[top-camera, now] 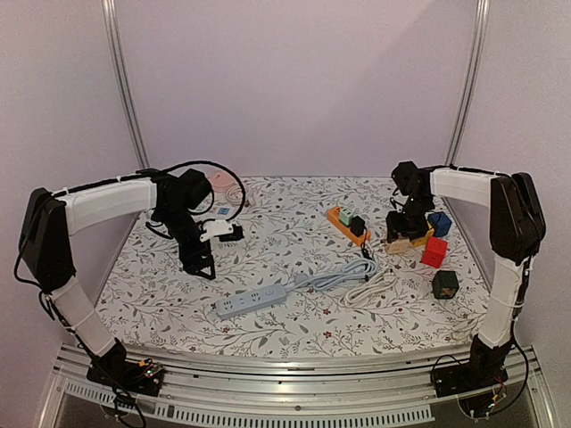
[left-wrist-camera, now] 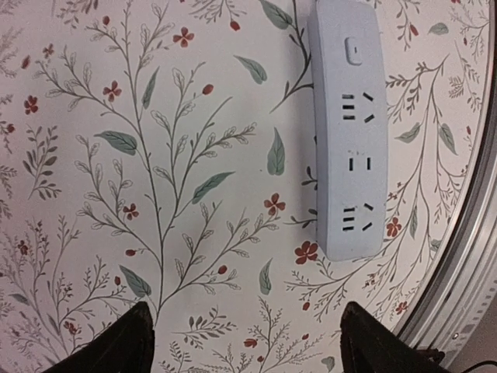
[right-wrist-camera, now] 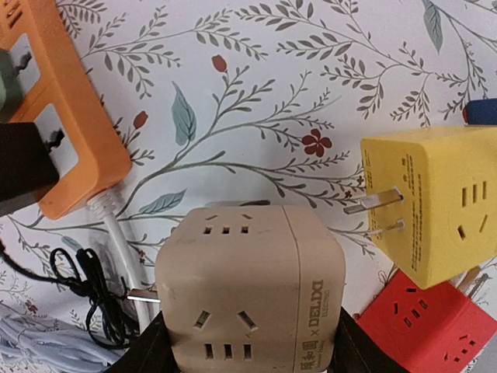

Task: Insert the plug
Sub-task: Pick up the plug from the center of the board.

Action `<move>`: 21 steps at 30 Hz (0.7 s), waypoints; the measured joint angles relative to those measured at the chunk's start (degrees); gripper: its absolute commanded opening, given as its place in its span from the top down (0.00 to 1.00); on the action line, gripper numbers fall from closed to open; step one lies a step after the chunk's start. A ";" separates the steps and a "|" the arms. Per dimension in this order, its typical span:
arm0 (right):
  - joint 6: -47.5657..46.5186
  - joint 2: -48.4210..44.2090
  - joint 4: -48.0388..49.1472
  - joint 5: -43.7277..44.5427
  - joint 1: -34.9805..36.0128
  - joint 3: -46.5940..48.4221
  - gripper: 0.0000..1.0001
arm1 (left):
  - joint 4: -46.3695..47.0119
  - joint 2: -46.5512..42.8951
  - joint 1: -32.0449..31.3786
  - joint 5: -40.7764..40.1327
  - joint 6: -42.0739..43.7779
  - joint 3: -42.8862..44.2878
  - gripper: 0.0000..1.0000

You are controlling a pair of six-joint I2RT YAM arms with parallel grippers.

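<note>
The plug is a beige cube adapter [right-wrist-camera: 248,287] [top-camera: 397,243] with a metal prong sticking out of its left side. My right gripper [right-wrist-camera: 248,353] [top-camera: 401,234] straddles it, with a black finger [right-wrist-camera: 144,353] pressed against each side face, low over the table at the right. The white power strip [left-wrist-camera: 347,132] [top-camera: 250,303] lies flat near the front, sockets facing up. My left gripper [left-wrist-camera: 248,342] [top-camera: 201,267] hangs open above the flowered cloth, to the left of the strip, with nothing between its fingers.
An orange socket strip [right-wrist-camera: 62,132] [top-camera: 346,223] with a black plug in it lies left of the beige cube. A yellow cube [right-wrist-camera: 435,210], a red cube [right-wrist-camera: 427,326] [top-camera: 434,251], a blue one [top-camera: 439,223] and a dark green one [top-camera: 444,283] crowd the right. The white cable [top-camera: 357,281] coils mid-table.
</note>
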 measured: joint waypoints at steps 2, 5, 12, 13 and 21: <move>-0.42 -3.41 -0.55 -0.02 0.52 -1.36 1.00 | -0.79 -0.02 0.11 0.70 -0.63 1.75 0.18; -0.66 -11.13 -0.63 0.00 2.43 -1.64 1.00 | -2.08 -0.02 0.17 2.10 -1.46 5.84 0.18; 0.68 -26.67 1.62 0.13 11.85 1.40 1.00 | -5.92 -2.51 0.20 2.38 -1.81 15.52 0.16; 1.03 -27.63 2.23 0.09 13.31 1.62 1.00 | -6.58 -3.63 0.22 1.88 -1.33 16.41 0.15; 2.01 -30.34 9.49 0.04 29.75 1.64 1.00 | -12.55 -18.12 -0.04 0.37 6.88 21.24 0.12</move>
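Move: My right hand already grips the beige plug just over the table. The grey strip I am taking it to lies roughly 40 cm to this hand's left, 18 cm back and a few cm below. The orange strip is some 14 cm left and 5 cm ahead, the grey cable coil about 18 cm left and 10 cm back, and the yellow cube 7 cm right and 3 cm ahead. From my empty left hand the grey strip is about 14 cm right, 6 cm back and 8 cm down. I keep my grip on the beige plug and lift it about 25 cm, at first almost straight up, then sweep left by some 19 cm and back by 11 towards the grey strip's side, swinging my fingers up forward and to the left. My open left hand also rises, roughly 20 cm, easing forward and right before coming back, its fingers tipping forward. ##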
